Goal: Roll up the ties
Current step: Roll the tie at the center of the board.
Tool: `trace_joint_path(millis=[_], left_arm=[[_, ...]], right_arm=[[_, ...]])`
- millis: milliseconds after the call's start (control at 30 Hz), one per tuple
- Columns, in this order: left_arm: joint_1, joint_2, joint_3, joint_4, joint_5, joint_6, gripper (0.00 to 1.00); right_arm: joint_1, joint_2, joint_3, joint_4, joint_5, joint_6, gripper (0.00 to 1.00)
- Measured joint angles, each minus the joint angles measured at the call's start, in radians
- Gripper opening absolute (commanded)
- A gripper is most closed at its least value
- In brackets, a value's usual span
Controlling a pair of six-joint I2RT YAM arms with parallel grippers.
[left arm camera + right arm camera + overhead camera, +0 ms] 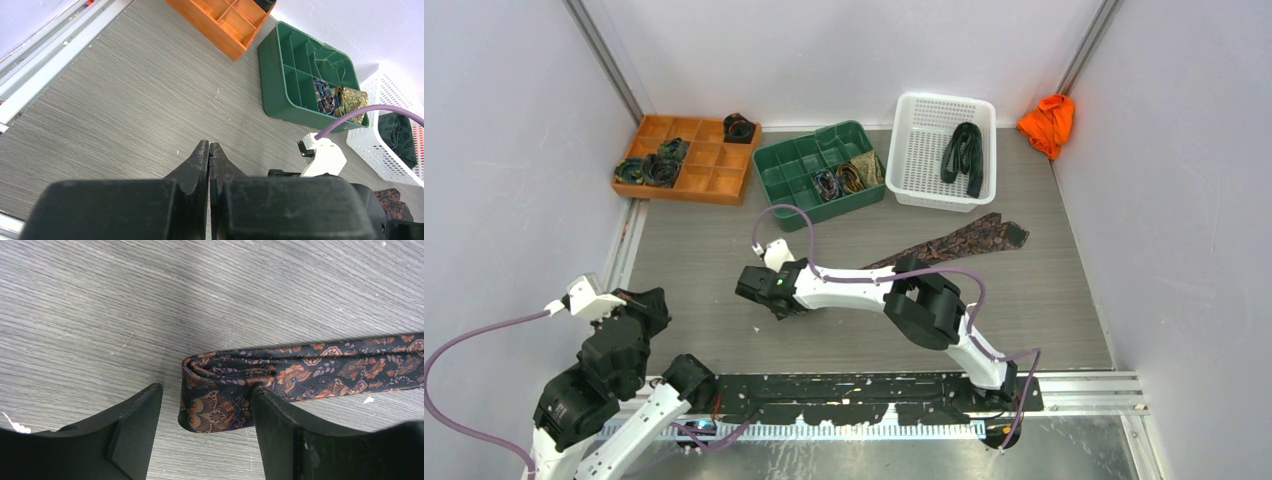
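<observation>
A dark brown tie (976, 240) with an orange floral pattern lies flat across the table, running from the right down-left under my right arm. Its near end (215, 410) is folded over into a short flat roll. My right gripper (206, 390) stands open around that folded end; the right finger (272, 420) touches the cloth and the left finger (135, 420) is apart from it. In the top view the right gripper (746, 290) sits at the table's middle left. My left gripper (210, 146) is shut on nothing and hovers over bare table at the near left (652, 300).
An orange divided tray (724, 180) at the back left holds four rolled ties (661, 170). A green divided tray (789, 160) holds more rolls (839, 180). A white basket (919, 170) holds a dark green tie (964, 155). An orange cloth lump (1047, 123) lies at the back right.
</observation>
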Motion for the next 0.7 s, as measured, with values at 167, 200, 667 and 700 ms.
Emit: trace_joint_path(millis=[167, 200, 667, 700], left_arm=[[0.000, 0.000, -0.007, 0.001, 0.004, 0.000, 0.02], [0.000, 0.000, -0.008, 0.000, 0.005, 0.000, 0.02], [0.000, 0.000, -0.008, 0.001, 0.012, 0.005, 0.00], [0.000, 0.000, -0.008, 0.001, 0.015, 0.006, 0.00]], right_arm=[[0.000, 0.000, 0.000, 0.001, 0.000, 0.000, 0.65], [0.000, 0.000, 0.000, 0.001, -0.001, -0.001, 0.59], [-0.017, 0.032, 0.045, -0.036, -0.014, 0.002, 0.07], [-0.019, 0.020, 0.027, -0.018, -0.020, -0.003, 0.06]])
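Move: The rolled end of the tie already sits between the right hand's open fingers, its middle about 1 cm to the right and 1 cm below. The tie's far end lies some 43 cm to the right and 14 cm ahead. The green tray is about 26 cm ahead and 7 cm right. From the idle left hand the rolled end is roughly 7 cm ahead, 19 cm right and 23 cm below. Almost in place, sinking about half a centimetre, the right hand closes its fingers and pinches the tie's rolled end. ##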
